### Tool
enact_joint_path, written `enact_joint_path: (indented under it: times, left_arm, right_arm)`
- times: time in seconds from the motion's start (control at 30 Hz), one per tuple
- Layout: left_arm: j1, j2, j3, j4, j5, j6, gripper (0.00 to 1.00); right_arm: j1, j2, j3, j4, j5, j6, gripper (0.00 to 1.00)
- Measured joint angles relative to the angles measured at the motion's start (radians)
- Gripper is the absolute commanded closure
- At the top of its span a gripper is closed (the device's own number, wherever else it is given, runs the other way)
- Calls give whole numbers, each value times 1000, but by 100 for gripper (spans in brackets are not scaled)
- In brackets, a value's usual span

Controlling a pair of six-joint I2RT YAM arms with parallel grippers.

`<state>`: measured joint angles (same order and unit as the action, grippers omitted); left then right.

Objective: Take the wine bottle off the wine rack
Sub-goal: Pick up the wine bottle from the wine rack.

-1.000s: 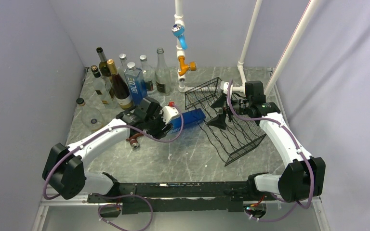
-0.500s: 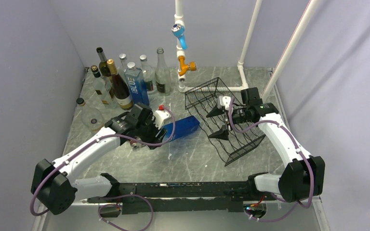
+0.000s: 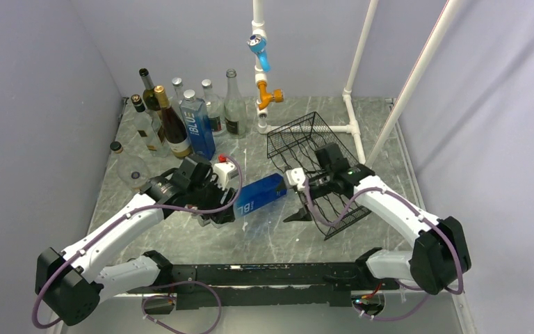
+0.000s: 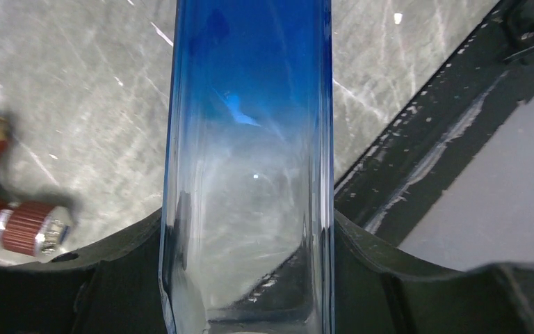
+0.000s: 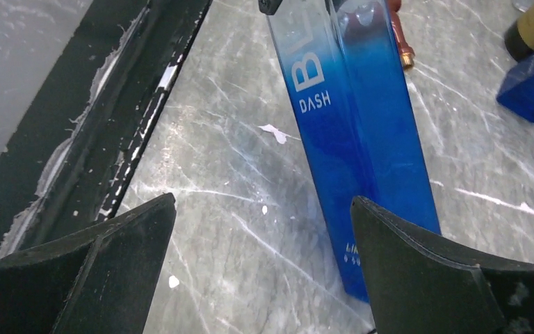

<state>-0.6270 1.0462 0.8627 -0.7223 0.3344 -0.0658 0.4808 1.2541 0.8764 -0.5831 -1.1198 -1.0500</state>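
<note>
The wine bottle [image 3: 257,196] is a square blue one with white lettering. It lies tilted over the table, left of the wine rack [image 3: 295,136] and outside it. My left gripper [image 3: 226,209] is shut on its clear, paler end. In the left wrist view the bottle [image 4: 250,139] fills the gap between both fingers of that gripper [image 4: 248,229]. My right gripper [image 3: 293,198] stands open at the rack's front left corner, beside the bottle's blue base. The right wrist view shows the bottle [image 5: 361,125] just inside the right finger, with bare table between the fingers of the right gripper [image 5: 263,202].
Several upright bottles [image 3: 174,118] stand at the back left, among them a second blue one [image 3: 196,125]. A white pipe frame [image 3: 261,62] with blue and orange valves rises behind the rack. A red-brown fitting [image 4: 14,223] lies on the table. The black base rail [image 3: 250,275] runs along the near edge.
My left arm has drawn the blue bottle toward the near edge. My right gripper moved from over the middle of the rack to its front left, staying open.
</note>
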Motion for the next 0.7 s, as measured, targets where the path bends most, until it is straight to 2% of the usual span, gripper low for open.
enact_joint_path:
  times: [0.37,0.7]
  left_arm:
    - [1,6,-8,-14,88,-222,100]
    - [20,19,-39,12,172,-328,100]
  right_arm:
    - [289,2,-10,226,320,82,0]
    - [402,5,-24,323,544,87,0]
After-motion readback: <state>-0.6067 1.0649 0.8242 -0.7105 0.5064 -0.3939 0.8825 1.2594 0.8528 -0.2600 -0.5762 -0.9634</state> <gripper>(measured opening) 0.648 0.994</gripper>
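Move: The blue wine bottle is already clamped in the left gripper near its neck end; its middle lies about 5 cm right and 2 cm ahead of that hand. From the open right gripper the bottle's middle is some 10 cm left, roughly level fore and aft, and about 4 cm lower. The empty wine rack is centred about 14 cm to the right gripper's right, 8 cm ahead and 8 cm below; the brown tap fitting lies some 10 cm left of the left gripper, 2 cm ahead and 12 cm below. Slide the wide-open right gripper about 7 cm left over the base end of the bottle, rolling the wrist some 25 degrees so its far finger rises and the bottle comes between the fingers in its view; don't close. Meanwhile keep the left grip on the bottle, drawing it about 3 cm back and 2 cm right while turning that wrist some 20 degrees. ##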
